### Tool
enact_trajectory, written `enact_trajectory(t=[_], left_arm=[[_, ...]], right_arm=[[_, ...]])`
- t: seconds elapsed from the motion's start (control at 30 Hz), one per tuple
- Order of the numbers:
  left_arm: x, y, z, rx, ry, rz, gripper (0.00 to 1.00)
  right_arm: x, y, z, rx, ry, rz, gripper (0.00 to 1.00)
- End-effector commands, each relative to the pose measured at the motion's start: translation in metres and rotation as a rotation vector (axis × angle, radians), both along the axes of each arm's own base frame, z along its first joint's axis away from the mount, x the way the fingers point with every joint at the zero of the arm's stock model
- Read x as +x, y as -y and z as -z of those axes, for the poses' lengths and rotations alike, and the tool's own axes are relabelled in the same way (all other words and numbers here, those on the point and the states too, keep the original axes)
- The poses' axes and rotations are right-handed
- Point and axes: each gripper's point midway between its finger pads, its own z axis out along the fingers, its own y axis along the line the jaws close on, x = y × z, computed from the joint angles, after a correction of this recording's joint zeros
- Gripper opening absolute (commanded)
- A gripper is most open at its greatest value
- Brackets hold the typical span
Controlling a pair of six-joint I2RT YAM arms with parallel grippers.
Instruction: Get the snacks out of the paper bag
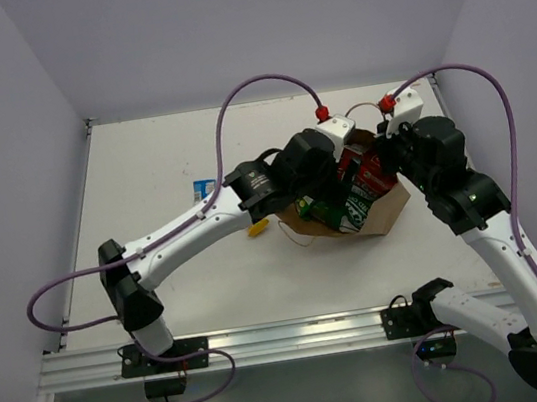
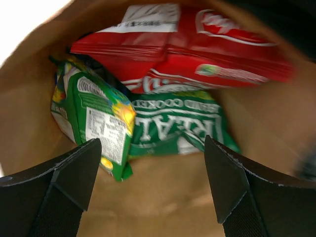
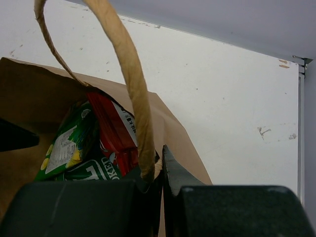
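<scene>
The brown paper bag (image 1: 383, 212) stands upright mid-table, mouth facing up. My left gripper (image 2: 153, 168) is open inside the mouth with nothing between its fingers (image 2: 74, 173). Just beyond it lie snacks: a red chip bag (image 2: 197, 54), a green-white bag (image 2: 173, 126) and a green bag (image 2: 94, 123). My right gripper (image 3: 162, 168) is shut on the paper bag's (image 3: 29, 94) rim at the base of a twisted handle (image 3: 133, 89). In the top view the left gripper (image 1: 321, 181) covers the mouth and the right gripper (image 1: 392, 147) sits at its far edge.
A blue packet (image 1: 203, 187) lies on the table behind the left forearm. A small yellow one (image 1: 258, 228) sits just left of the bag. The purple walls close in the table at the back and on both sides.
</scene>
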Motion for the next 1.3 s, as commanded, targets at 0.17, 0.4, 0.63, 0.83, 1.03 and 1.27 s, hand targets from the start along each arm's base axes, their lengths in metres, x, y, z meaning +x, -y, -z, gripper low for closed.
enact_trajectory(t=[0.17,0.4,0.63,0.83,1.03,1.27], left_arm=[[0.042,0.005,0.030,0.116,0.064,-0.166,0.83],[0.061,-0.002,0.058,0.205,0.084,-0.242,0.55],[0.053,-0.013,0.012,0.129,0.106,-0.240,0.00],[0.020,-0.038,-0.082,-0.079,0.132,-0.170,0.00],[-0.002,-0.106,-0.162,-0.238,0.234,-0.234,0.00],[0.038,-0.223,-0.154,-0.129,0.303,-0.558,0.00]], right_arm=[[0.001,0.000,-0.022,0.033,0.100,0.001,0.00],[0.000,0.002,-0.022,0.032,0.112,0.006,0.00],[0.001,0.002,-0.020,0.030,0.109,0.009,0.00],[0.001,0.005,-0.020,0.026,0.115,0.023,0.00],[0.001,0.007,-0.019,0.019,0.114,0.031,0.00],[0.000,0.009,-0.021,0.022,0.120,0.039,0.00]])
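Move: The green-and-yellow packet stands in the paper bag about 7 cm ahead of the left gripper, level with it sideways and some 11 cm below. From that gripper the red packet is about 8 cm ahead, 10 cm right and 10 cm down, while the dark green packet lies roughly 3 cm ahead, 5 cm right and 14 cm down. From the right hand, the green-and-yellow packet is about 14 cm left, 1 cm ahead and 15 cm lower. Bring the left gripper down about 8 cm and forward some 5 into the bag, tilting it slightly, and shut the wide-open fingers on the green-and-yellow packet's upper part. Keep that pinch, lift out about 25 cm with a slight draw back, then swing left away from the bag as the fingers tip up. Keep the right gripper shut on the bag's right rim, holding still. ##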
